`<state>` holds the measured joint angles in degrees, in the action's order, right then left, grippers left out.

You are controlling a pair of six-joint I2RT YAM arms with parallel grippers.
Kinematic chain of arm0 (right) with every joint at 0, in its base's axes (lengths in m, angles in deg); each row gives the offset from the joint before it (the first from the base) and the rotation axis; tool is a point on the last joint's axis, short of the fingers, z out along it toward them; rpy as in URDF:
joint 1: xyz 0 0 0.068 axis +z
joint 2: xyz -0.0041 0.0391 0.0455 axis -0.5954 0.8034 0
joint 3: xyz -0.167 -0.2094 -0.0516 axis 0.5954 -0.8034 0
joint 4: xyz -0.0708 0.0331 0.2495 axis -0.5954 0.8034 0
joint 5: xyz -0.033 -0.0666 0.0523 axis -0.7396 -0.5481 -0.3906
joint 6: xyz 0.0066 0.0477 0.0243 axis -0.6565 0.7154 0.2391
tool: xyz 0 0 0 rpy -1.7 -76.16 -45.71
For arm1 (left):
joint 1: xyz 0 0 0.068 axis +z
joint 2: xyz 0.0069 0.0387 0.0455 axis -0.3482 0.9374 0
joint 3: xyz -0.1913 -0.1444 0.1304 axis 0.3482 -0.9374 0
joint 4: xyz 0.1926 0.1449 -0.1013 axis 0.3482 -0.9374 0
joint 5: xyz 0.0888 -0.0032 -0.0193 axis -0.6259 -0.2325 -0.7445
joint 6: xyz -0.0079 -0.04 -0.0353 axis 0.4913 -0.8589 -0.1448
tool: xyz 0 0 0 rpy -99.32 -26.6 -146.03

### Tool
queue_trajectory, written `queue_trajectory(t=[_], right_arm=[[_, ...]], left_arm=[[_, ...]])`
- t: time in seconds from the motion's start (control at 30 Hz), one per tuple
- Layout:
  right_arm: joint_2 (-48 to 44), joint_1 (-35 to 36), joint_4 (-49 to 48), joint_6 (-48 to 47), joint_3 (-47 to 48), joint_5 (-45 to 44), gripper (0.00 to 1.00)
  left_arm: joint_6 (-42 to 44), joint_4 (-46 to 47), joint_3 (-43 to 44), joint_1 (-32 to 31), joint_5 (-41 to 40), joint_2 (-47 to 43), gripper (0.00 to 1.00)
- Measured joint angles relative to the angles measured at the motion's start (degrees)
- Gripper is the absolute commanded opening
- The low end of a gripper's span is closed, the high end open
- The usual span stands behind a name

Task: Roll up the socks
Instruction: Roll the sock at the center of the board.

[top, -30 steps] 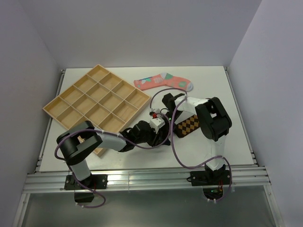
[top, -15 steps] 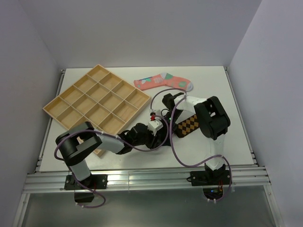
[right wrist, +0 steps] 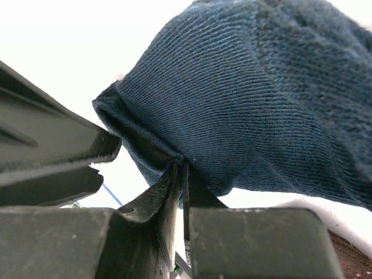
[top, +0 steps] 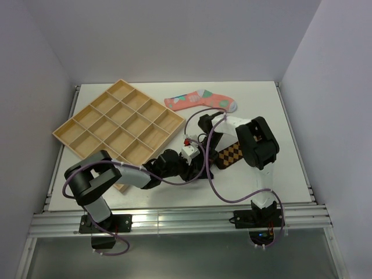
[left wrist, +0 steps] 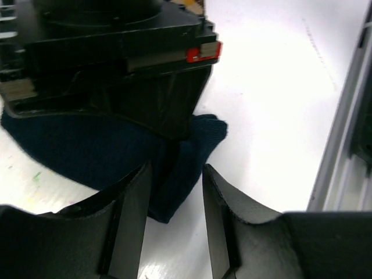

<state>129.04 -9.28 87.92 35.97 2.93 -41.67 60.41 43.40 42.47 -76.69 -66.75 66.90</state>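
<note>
The dark navy sock (right wrist: 250, 93) lies bunched on the white table, and my right gripper (right wrist: 183, 165) is shut on its folded edge. My left gripper (left wrist: 174, 174) faces it from the other side. Its jaws stand open, with a corner of the navy sock (left wrist: 87, 151) lying loose between them. From above, both grippers meet at mid-table and hide this sock. The brown-and-orange diamond sock (top: 231, 154) lies just right of them, partly under the right arm. The pink sock (top: 200, 100) with teal and white patches lies flat at the back.
A wooden tray (top: 119, 125) with several compartments sits at an angle on the left half of the table. The metal rail (top: 174, 218) runs along the near edge. Purple cables loop from both arms over the middle.
Both arms have drifted slightly left, uncovering a little more of the diamond sock. The grips look unchanged.
</note>
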Motion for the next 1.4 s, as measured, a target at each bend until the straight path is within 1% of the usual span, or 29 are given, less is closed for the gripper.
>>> queue_trajectory(t=[0.23, 0.4, 0.93, 1.03, 1.1, 1.17, 1.23, 1.27, 1.33, 1.37, 1.4], right_arm=[[0.7, 0.1, 0.9, 0.6, 0.9, -0.5, 0.09], [1.1, 0.1, 1.4, 1.1, 1.3, -0.7, 0.08], [1.7, 0.2, 2.1, 2.0, 2.1, -1.0, 0.09], [1.7, 0.2, 2.1, 2.0, 2.1, -1.0, 0.09], [1.7, 0.2, 2.1, 2.0, 2.1, -1.0, 0.09], [1.7, 0.2, 2.1, 2.1, 2.1, -1.0, 0.09], [1.7, 0.2, 2.1, 2.3, 2.0, -1.1, 0.09], [1.7, 0.2, 2.1, 2.4, 2.0, -1.2, 0.09], [1.7, 0.2, 2.2, 2.6, 1.9, -1.2, 0.09], [1.7, 0.2, 2.2, 2.7, 1.8, -1.2, 0.10], [1.6, 0.2, 2.1, 2.9, 1.7, -1.2, 0.10]], left_arm=[[-0.9, 2.0, 0.1, 0.3, 4.4, 3.0, 0.45], [-1.7, 3.9, 0.1, 0.3, 6.0, 4.6, 0.45], [-3.0, 8.0, 0.1, 0.5, 6.6, 8.0, 0.46], [-3.1, 8.5, 0.2, 0.5, 6.4, 8.5, 0.44], [-3.0, 8.5, 0.5, 0.5, 6.3, 8.8, 0.41], [-3.1, 8.5, 1.0, 0.4, 5.9, 9.3, 0.35], [-3.0, 8.2, 1.7, 0.3, 5.5, 9.9, 0.31], [-3.0, 8.1, 2.1, 0.2, 5.3, 10.3, 0.26], [-3.0, 7.6, 2.5, -0.2, 4.5, 10.4, 0.23], [-3.0, 7.6, 2.6, -0.3, 4.3, 10.5, 0.18], [-3.0, 7.5, 2.7, -0.4, 4.2, 10.6, 0.16]])
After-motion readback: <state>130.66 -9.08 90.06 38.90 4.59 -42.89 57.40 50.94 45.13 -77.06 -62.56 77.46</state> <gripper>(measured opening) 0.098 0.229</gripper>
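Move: The left hand, half open above the navy sock, has the sock's near edge beside the right fingertips about 3 cm to its right, 1 cm back and 4 cm below. The brown sock lies some 15 cm to the left hand's right and 10 cm farther out, the wooden tray about 32 cm to its left and 14 cm out, both some 5 cm down. The right hand already pinches that edge; the left's spot on it is 1 cm to its left and 1 cm nearer the base. The left fingers come down about 3 cm onto the navy sock's near edge beside the right fingertips and, late on, close from half to roughly a quarter open around it. On the way the hand first eases back a centimetre or so, then works about 2 cm rightward as it shuts. The right hand stays put and keeps its pinch low on the sock, tilting only a few degrees. ##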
